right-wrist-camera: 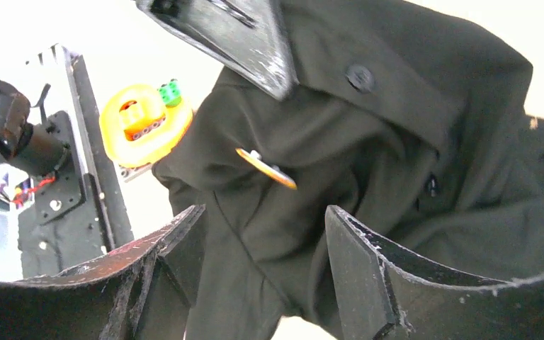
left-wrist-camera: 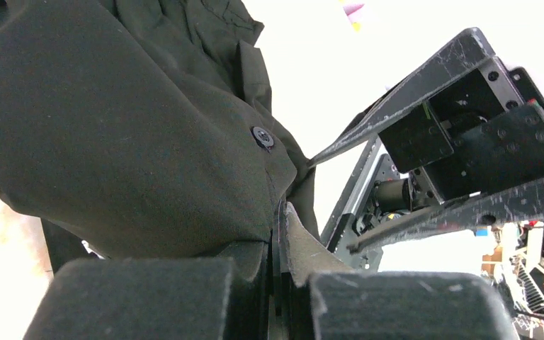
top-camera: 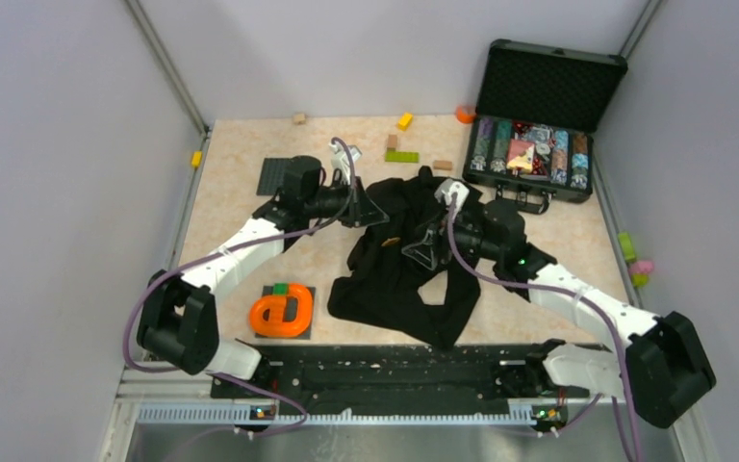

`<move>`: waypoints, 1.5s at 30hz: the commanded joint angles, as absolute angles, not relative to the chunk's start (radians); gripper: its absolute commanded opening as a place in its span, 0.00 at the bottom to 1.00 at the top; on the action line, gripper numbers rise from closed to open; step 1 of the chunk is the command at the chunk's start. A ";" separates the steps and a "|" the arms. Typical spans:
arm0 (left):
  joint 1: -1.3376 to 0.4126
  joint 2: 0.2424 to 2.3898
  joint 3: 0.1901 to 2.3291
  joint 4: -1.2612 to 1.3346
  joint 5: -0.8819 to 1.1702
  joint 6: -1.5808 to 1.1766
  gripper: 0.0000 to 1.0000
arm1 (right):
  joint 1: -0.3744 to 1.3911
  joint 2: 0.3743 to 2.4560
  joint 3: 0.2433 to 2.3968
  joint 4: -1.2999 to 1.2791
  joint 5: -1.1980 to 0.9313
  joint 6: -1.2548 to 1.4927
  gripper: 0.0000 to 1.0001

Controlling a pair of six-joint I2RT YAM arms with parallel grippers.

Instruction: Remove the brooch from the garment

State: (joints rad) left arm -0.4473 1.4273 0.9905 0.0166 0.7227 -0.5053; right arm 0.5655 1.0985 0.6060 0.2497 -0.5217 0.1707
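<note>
A black garment (top-camera: 394, 289) lies crumpled in the middle of the table. The brooch (right-wrist-camera: 265, 168) is a small thin disc seen edge-on, orange-tinted, standing off the cloth near a fold; from above the brooch (top-camera: 392, 242) is only a tiny mark. My left gripper (top-camera: 373, 216) is shut on a fold of the garment (left-wrist-camera: 113, 142) at its upper left edge, the cloth pinched between the pads (left-wrist-camera: 280, 248). My right gripper (right-wrist-camera: 263, 219) hangs open just over the garment (right-wrist-camera: 397, 106), the brooch a little beyond its fingertips, nothing held.
An orange ring with a green block (top-camera: 282, 311) sits on a dark plate at the front left. An open black case of chips (top-camera: 539, 144) stands at the back right. A dark baseplate (top-camera: 277, 175) and small coloured blocks (top-camera: 401, 156) lie at the back.
</note>
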 commanded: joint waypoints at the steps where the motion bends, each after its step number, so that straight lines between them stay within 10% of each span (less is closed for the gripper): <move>1: -0.446 1.435 1.069 -0.024 0.762 -0.474 0.00 | 0.627 1.178 0.721 0.277 -0.620 -0.176 0.66; 33: -0.459 1.456 1.136 -0.079 0.820 -0.451 0.00 | 0.665 1.309 0.785 0.174 -0.702 -0.539 0.21; 37: -0.458 1.455 1.134 -0.079 0.830 -0.453 0.00 | 0.665 1.333 0.817 0.165 -0.700 -0.525 0.00; 45: -0.456 1.457 1.130 -0.111 0.737 -0.391 0.07 | 0.663 1.323 0.856 0.154 -0.729 -0.257 0.00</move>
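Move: The brooch lies about 5 cm to the right gripper's left, 1 cm farther out and roughly 2 cm below it. The left gripper's fingertips, still pinching the raised garment, are some 6 cm left, 6 cm farther out and 2 cm above the right hand, with the garment's button about 3 cm farther out than those tips. From the left gripper the brooch is about 4 cm back, 2 cm right and 5 cm below. Bring the right gripper about 5 cm left to the brooch, sinking a little. On the way, roll the hand roughly 30 degrees to line the jaws up with the brooch, and swing the fingers counter-clockwise until they point nearly straight left. Close the fingers gradually from wide open and pinch the brooch's near end; keep the left gripper's hold on the garment almost still. ##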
